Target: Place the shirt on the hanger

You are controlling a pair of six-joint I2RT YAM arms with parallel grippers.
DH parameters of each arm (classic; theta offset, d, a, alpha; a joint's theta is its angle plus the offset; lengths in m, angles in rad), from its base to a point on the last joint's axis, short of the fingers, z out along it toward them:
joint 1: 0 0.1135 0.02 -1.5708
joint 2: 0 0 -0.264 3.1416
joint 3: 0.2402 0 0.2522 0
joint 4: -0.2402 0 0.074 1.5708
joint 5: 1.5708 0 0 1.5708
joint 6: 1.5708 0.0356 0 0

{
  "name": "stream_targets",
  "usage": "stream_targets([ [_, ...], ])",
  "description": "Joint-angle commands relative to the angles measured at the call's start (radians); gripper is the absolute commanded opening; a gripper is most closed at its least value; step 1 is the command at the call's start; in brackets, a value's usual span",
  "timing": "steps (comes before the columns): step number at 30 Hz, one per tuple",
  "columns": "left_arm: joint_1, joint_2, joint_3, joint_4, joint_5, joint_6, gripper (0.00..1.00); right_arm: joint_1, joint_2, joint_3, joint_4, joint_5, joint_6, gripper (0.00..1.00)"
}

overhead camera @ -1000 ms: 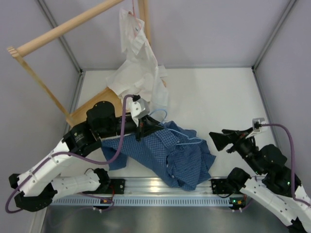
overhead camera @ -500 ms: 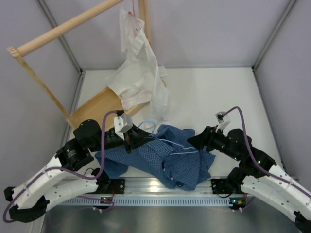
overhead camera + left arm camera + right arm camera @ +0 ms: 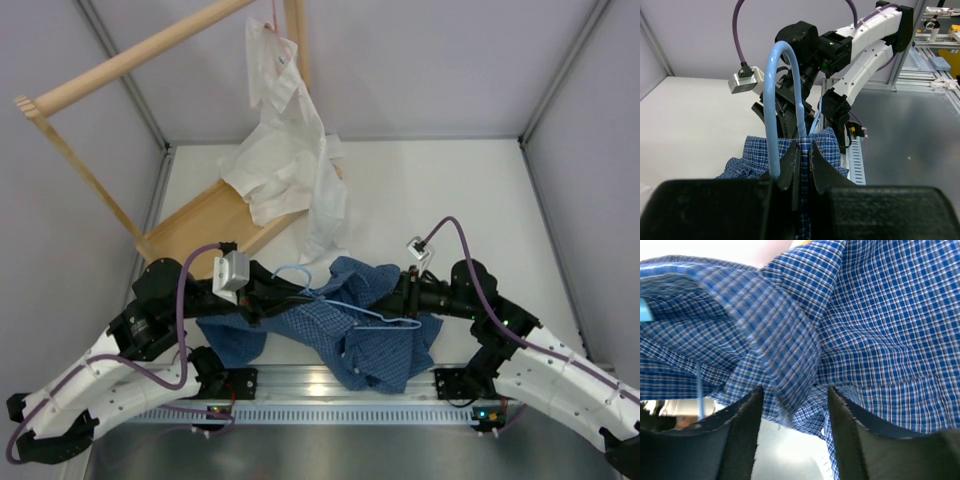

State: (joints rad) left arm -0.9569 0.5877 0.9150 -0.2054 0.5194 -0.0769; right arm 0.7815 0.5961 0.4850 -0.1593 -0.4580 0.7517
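Note:
The dark blue checked shirt [image 3: 372, 335] hangs from my left gripper near the table's front edge. The light-blue wire hanger [image 3: 352, 310] lies across it, hook [image 3: 291, 270] to the left. My left gripper [image 3: 288, 296] is shut on a fold of the shirt [image 3: 816, 142]; the hanger's hook [image 3: 774, 100] arches up right at its fingertips. My right gripper [image 3: 396, 296] is at the shirt's right side. Its fingers [image 3: 746, 420] stand apart around a hanging fold of the shirt [image 3: 800, 355], and neither pad presses on the cloth. A sliver of the hanger [image 3: 645, 310] shows at the left.
A white shirt [image 3: 290, 160] hangs from a wooden rack [image 3: 130, 60] at the back left, draping onto the rack's base board [image 3: 195, 228]. A metal rail [image 3: 320, 385] runs along the near edge. Grey walls close in the left, back and right sides.
My right arm has swung left to the shirt and its jaws have narrowed around a fold. My left arm has drawn back towards the near left, still shut on the shirt.

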Motion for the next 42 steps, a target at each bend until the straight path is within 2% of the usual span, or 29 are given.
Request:
stream_targets([
  [1, 0.000, -0.023, -0.005, 0.116, 0.035, 0.009, 0.00, -0.025, 0.034, -0.019, 0.119, -0.108, -0.006, 0.50],
  [3, 0.001, -0.026, -0.005, 0.120, 0.027, 0.008, 0.00, -0.025, 0.037, -0.035, 0.183, -0.131, 0.017, 0.38],
  [5, 0.000, -0.026, -0.007, 0.121, 0.018, 0.009, 0.00, -0.025, 0.037, -0.051, 0.211, -0.145, 0.032, 0.32],
  [11, 0.000, -0.016, -0.007, 0.121, -0.038, 0.020, 0.00, -0.025, 0.011, -0.065, 0.210, -0.160, 0.049, 0.38],
  [16, 0.000, -0.012, -0.008, 0.121, -0.061, 0.031, 0.00, -0.025, -0.012, -0.103, 0.219, -0.185, 0.080, 0.40],
  [19, 0.000, -0.006, -0.008, 0.121, -0.068, 0.034, 0.00, -0.025, -0.024, -0.123, 0.236, -0.197, 0.109, 0.38],
  [24, 0.000, 0.003, -0.008, 0.132, -0.052, 0.031, 0.00, -0.025, -0.022, -0.137, 0.277, -0.140, 0.146, 0.30],
  [29, 0.000, 0.006, -0.015, 0.146, -0.027, 0.023, 0.00, -0.027, 0.005, -0.134, 0.294, -0.056, 0.166, 0.33],
  [31, 0.000, 0.004, -0.018, 0.146, -0.038, 0.023, 0.00, -0.025, 0.022, -0.138, 0.342, -0.056, 0.186, 0.28],
  [32, 0.000, 0.001, -0.018, 0.146, -0.042, 0.025, 0.00, -0.025, 0.025, -0.140, 0.351, -0.047, 0.193, 0.20],
  [34, 0.000, -0.003, -0.019, 0.147, -0.055, 0.025, 0.00, -0.027, 0.022, -0.137, 0.346, -0.035, 0.192, 0.12],
  [35, 0.000, -0.005, -0.019, 0.147, -0.074, 0.025, 0.00, -0.027, 0.015, -0.137, 0.336, -0.013, 0.183, 0.04],
  [36, 0.000, -0.008, -0.018, 0.135, -0.085, 0.028, 0.00, -0.027, -0.001, -0.128, 0.301, -0.002, 0.172, 0.00],
  [42, 0.000, -0.026, 0.004, 0.071, -0.237, 0.028, 0.00, -0.086, -0.038, -0.034, 0.081, 0.099, 0.037, 0.00],
])
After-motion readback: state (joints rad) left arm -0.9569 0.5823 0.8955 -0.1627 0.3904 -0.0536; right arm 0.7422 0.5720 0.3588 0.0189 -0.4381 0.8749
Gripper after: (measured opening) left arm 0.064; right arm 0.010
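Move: The right hand, about half open, has the drooping shirt fold at its fingertips, about 1 cm to its left and 1 cm below, level fore and aft. The hanger's right end is some 7 cm back, 7 cm to its right and 5 cm above; the hanger's neck, already gripped by the left fingers, is about 17 cm left, 3 cm back and 10 cm higher. From the left hand the fold is some 18 cm right, 3 cm ahead and 11 cm lower. The right fingers close from half open to shut on the shirt fold, pinching it. The hand first draws back about 2.5 cm, sinking 1 cm, then goes forward some 4 cm past its starting place, ending with a small pull rightward. The left hand keeps its grip on hanger and shirt, easing 2.5 cm forward and turning slightly counter-clockwise. ##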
